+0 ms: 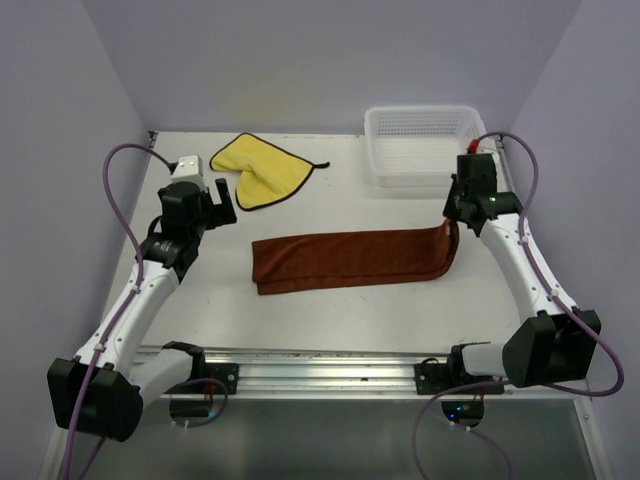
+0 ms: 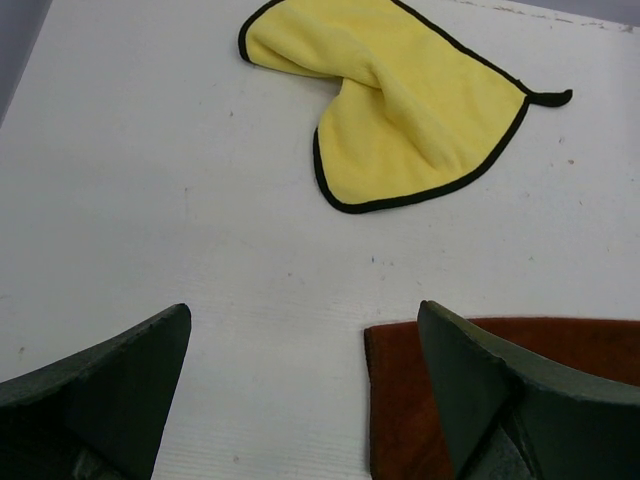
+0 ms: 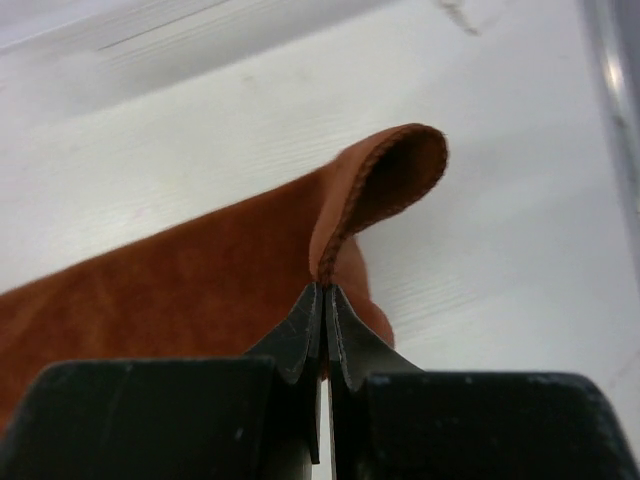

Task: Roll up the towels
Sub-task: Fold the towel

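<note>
A rust-brown towel lies folded into a long strip across the middle of the table. Its right end is lifted and curls over, pinched at the edge by my right gripper, which is shut on it. In the right wrist view the brown towel arches up from the closed fingertips. The yellow towel with dark edging lies crumpled at the back left, also the yellow towel in the left wrist view. My left gripper hangs open above the table near the brown strip's left end, holding nothing.
A white mesh basket stands at the back right, just behind my right gripper. Lilac walls close in the table on three sides. A metal rail runs along the near edge between the arm bases.
</note>
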Controlling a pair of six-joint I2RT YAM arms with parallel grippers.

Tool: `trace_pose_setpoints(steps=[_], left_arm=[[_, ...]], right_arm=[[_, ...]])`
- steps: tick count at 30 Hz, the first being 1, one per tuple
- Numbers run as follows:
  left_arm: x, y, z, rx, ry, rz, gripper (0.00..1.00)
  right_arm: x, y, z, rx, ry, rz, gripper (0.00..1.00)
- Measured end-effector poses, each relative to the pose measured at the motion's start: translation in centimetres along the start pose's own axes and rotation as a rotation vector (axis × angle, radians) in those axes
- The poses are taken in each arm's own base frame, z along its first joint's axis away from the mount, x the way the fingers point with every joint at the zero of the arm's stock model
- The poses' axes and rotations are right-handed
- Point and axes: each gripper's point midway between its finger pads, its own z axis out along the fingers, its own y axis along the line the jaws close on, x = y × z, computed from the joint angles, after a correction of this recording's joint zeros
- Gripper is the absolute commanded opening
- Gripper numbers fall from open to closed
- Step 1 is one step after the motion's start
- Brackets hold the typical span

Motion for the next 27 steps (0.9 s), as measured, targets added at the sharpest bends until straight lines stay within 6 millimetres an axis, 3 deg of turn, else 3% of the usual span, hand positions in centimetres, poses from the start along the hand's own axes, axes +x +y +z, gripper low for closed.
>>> trace_pose_setpoints(steps=[3,12,21,27], left_arm=[[0.0,-0.1,0.0,0.003,0.0,0.0,1.0],[0.0,-0.2,0.0,0.01,-0.001,0.0,0.99],[-0.1,-0.3,0.0,0.016,-0.002,-0.001,1.0],[-0.1,-0.4,0.0,0.02,-0.002,-0.001,1.0]], right_arm=[[0.6,4.9,-1.0,-0.136,0.017,-0.078,0.0],[2.0,14.1,-3.8,-0.344,0.057,-0.154,0.0],[7.2,25.0,-6.7,-0.516,0.155,-0.271,0.0],[11.3,31.1,-8.9,-0.596,0.216,-0.34,0.0]])
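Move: The closed right gripper already holds the lifted right end of the brown towel. That towel's left end lies about 47 cm to the gripper's left, 5 cm back and 18 cm below. The yellow towel's middle is roughly 48 cm left and 23 cm ahead; the white basket is 25 cm ahead and 2 cm right. From the idle left gripper, the brown towel's left end lies about 8 cm right, 5 cm back and 20 cm below. Sweep the right gripper some 35 cm to the left, high over the brown towel towards its left end, with the fingers kept shut on the lifted end so that this is carried across. Stay nearly level, sinking only slightly late on, and turn the wrist about 40 degrees counter-clockwise on the way. ##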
